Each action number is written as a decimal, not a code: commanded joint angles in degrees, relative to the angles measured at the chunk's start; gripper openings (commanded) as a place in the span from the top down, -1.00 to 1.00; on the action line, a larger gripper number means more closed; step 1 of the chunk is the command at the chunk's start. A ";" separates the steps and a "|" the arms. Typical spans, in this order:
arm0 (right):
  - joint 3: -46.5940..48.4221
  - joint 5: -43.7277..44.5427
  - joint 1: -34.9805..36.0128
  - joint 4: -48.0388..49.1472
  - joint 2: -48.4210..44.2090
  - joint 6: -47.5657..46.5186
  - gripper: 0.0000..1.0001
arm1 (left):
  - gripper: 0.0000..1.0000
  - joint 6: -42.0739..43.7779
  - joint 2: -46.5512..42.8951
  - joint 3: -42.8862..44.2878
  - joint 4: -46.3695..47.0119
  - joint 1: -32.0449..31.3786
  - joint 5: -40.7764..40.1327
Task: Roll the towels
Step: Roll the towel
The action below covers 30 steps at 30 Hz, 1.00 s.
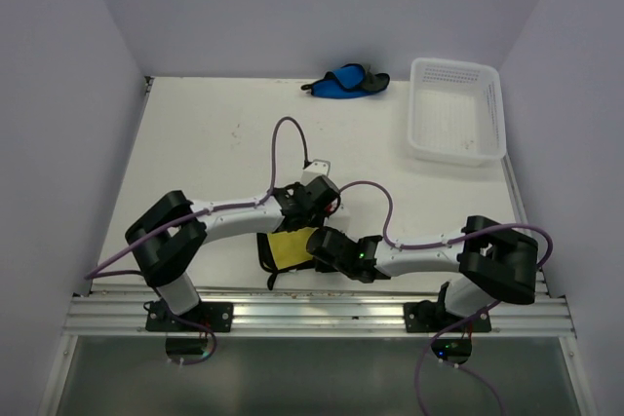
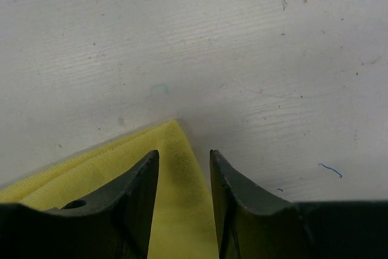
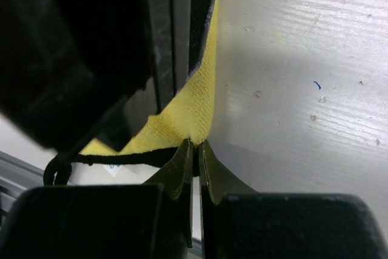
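Observation:
The yellow towel (image 1: 286, 247) lies folded near the table's front edge, between both grippers, its dark edging and loop (image 3: 56, 171) at the near side. My left gripper (image 2: 183, 153) stands open over the towel's far corner (image 2: 174, 134), with yellow cloth showing between its jaws. My right gripper (image 3: 195, 142) is shut on the towel's near right edge (image 3: 188, 113), pinching a small fold. In the top view the left gripper (image 1: 304, 209) and right gripper (image 1: 317, 241) sit close together over the cloth. The blue towel (image 1: 346, 81) lies bunched at the table's far edge.
A white perforated basket (image 1: 421, 143) stands at the back right. The metal rail (image 1: 312, 314) runs along the near edge just below the yellow towel. Purple cables (image 1: 283, 138) loop above both arms.

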 commanded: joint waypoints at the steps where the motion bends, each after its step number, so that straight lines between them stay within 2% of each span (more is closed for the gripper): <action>1: -1.05 0.66 0.25 -0.68 1.07 0.83 1.00 | 0.14 -2.18 -2.42 1.20 -1.63 -1.00 -3.82; 10: -1.85 0.66 0.25 -0.15 0.72 0.92 1.00 | 0.17 -2.27 2.14 1.11 -1.11 -1.71 -4.18; 17: -2.29 0.66 0.34 0.20 0.81 0.92 1.00 | 0.28 -1.65 5.93 4.19 -2.69 -1.71 -5.85; 21: -2.02 0.66 0.25 -0.06 0.72 0.66 1.00 | 0.60 -2.62 6.72 3.75 -2.25 -1.62 -5.24; 26: -1.50 1.80 0.69 -1.29 0.63 0.48 1.00 | 0.86 -3.76 6.81 2.52 -1.46 -1.27 -4.62; 27: -1.41 2.06 0.78 -1.46 0.46 0.48 1.00 | 0.98 -3.85 6.46 2.26 -1.11 -1.10 -4.36; 30: -1.41 2.86 0.96 -1.73 -0.07 0.31 1.00 | 1.00 -4.64 5.06 1.03 0.21 -0.48 -3.83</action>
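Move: The folded yellow towel's far right corner lies almost under the left fingertips, about 2 cm below and 1 cm to the right. The towel's middle is some 6 cm back, 6 cm left and 3 cm below the left hand. From the right hand, which holds the near right corner, the far right corner is about 11 cm ahead, 1 cm left and level in height; the black loop is some 10 cm left and 5 cm back. The left fingers come down on the towel's far right corner and pinch its edge. The left hand first lifts a touch and eases back, then sinks about 2 cm, edging slightly forward and right while the half-open fingers shut fully. The right hand stays put, keeping its pinch on the near right corner. ##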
